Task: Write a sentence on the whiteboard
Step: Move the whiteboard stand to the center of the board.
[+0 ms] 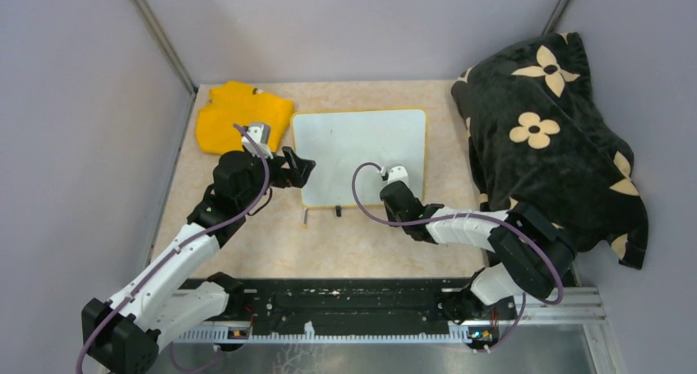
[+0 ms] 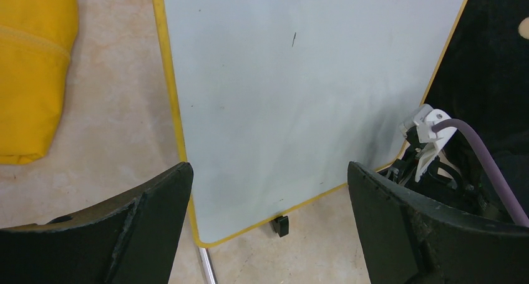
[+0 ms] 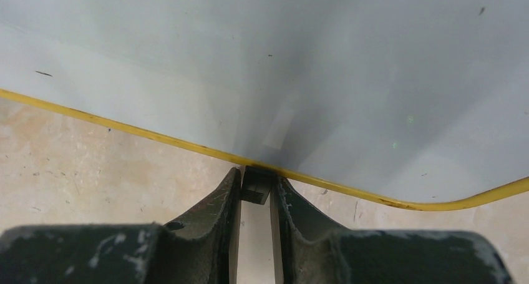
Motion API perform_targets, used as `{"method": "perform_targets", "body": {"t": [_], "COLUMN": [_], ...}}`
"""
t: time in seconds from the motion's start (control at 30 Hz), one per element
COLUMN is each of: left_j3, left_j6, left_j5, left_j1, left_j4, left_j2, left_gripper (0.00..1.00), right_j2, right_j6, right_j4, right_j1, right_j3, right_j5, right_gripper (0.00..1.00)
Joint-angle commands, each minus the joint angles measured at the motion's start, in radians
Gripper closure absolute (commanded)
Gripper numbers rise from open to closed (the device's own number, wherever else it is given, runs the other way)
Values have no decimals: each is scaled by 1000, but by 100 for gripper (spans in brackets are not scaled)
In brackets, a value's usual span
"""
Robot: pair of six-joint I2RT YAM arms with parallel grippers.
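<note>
The whiteboard [image 1: 362,148] lies flat mid-table, white with a thin yellow rim. No sentence shows on it; its face [image 2: 293,97] carries only a few tiny dark specks. My right gripper [image 1: 393,195] sits at the board's near edge. In the right wrist view this gripper [image 3: 256,183] is shut on a small black foot [image 3: 256,190] under the yellow rim [image 3: 156,137]. My left gripper [image 1: 297,168] hovers at the board's left edge, open, with nothing between its fingers [image 2: 156,221]. A second black foot [image 2: 282,225] shows on the near edge.
A yellow cloth [image 1: 242,115] lies at the back left, next to the board. A black blanket with cream flowers [image 1: 551,136] is heaped along the right side. A thin silver rod [image 2: 208,268] lies by the board's near-left corner. Grey walls enclose the table.
</note>
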Motion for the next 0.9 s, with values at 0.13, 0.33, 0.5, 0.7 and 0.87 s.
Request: {"method": "perform_targets", "body": {"t": [0.13,0.33,0.5,0.7,0.87], "left_j3": [-9,-8,-7,-8,-8], "left_j6": [-3,-4,-6,-6,-7], "left_j5": [17,20,23,24,25], "left_j1": [-4,-5,-5,-4,-5], "left_j4": [35,35,36,35,35], "left_j2": [6,11,14,13,13], "left_gripper": [1,1,1,1,1], "right_j2": [-19,-35,-60,-90,-81], "right_j6": [-12,46,99,160,173], "right_j4": [-29,-25,-31,-20,0], "right_j1": [14,14,13,14,14], "right_j3": [18,1,-5,-17,-10], "right_j5": [15,22,45,109,135], "right_gripper": [97,63,56,57,61]}}
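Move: The right hand already has the right-hand black foot of the whiteboard stand between its fingertips, practically at the hand point. The board's middle lies about 15 cm ahead and 9 cm to the left of this hand. The stand's other foot is level with it, some 15 cm to the left; the marker lies about 23 cm left and 1 cm ahead. From the left hand, the held foot is roughly 19 cm right, 2 cm back and 21 cm below. Nearly in place, the right hand opens its fingers from a narrow grip to a bit under half wide, letting go of the stand's right foot at the board's near edge. It then eases up and to the right about 1 cm each way, turning clockwise some 10 degrees, so the foot ends beside the left fingertip with a clear gap to the right one. ##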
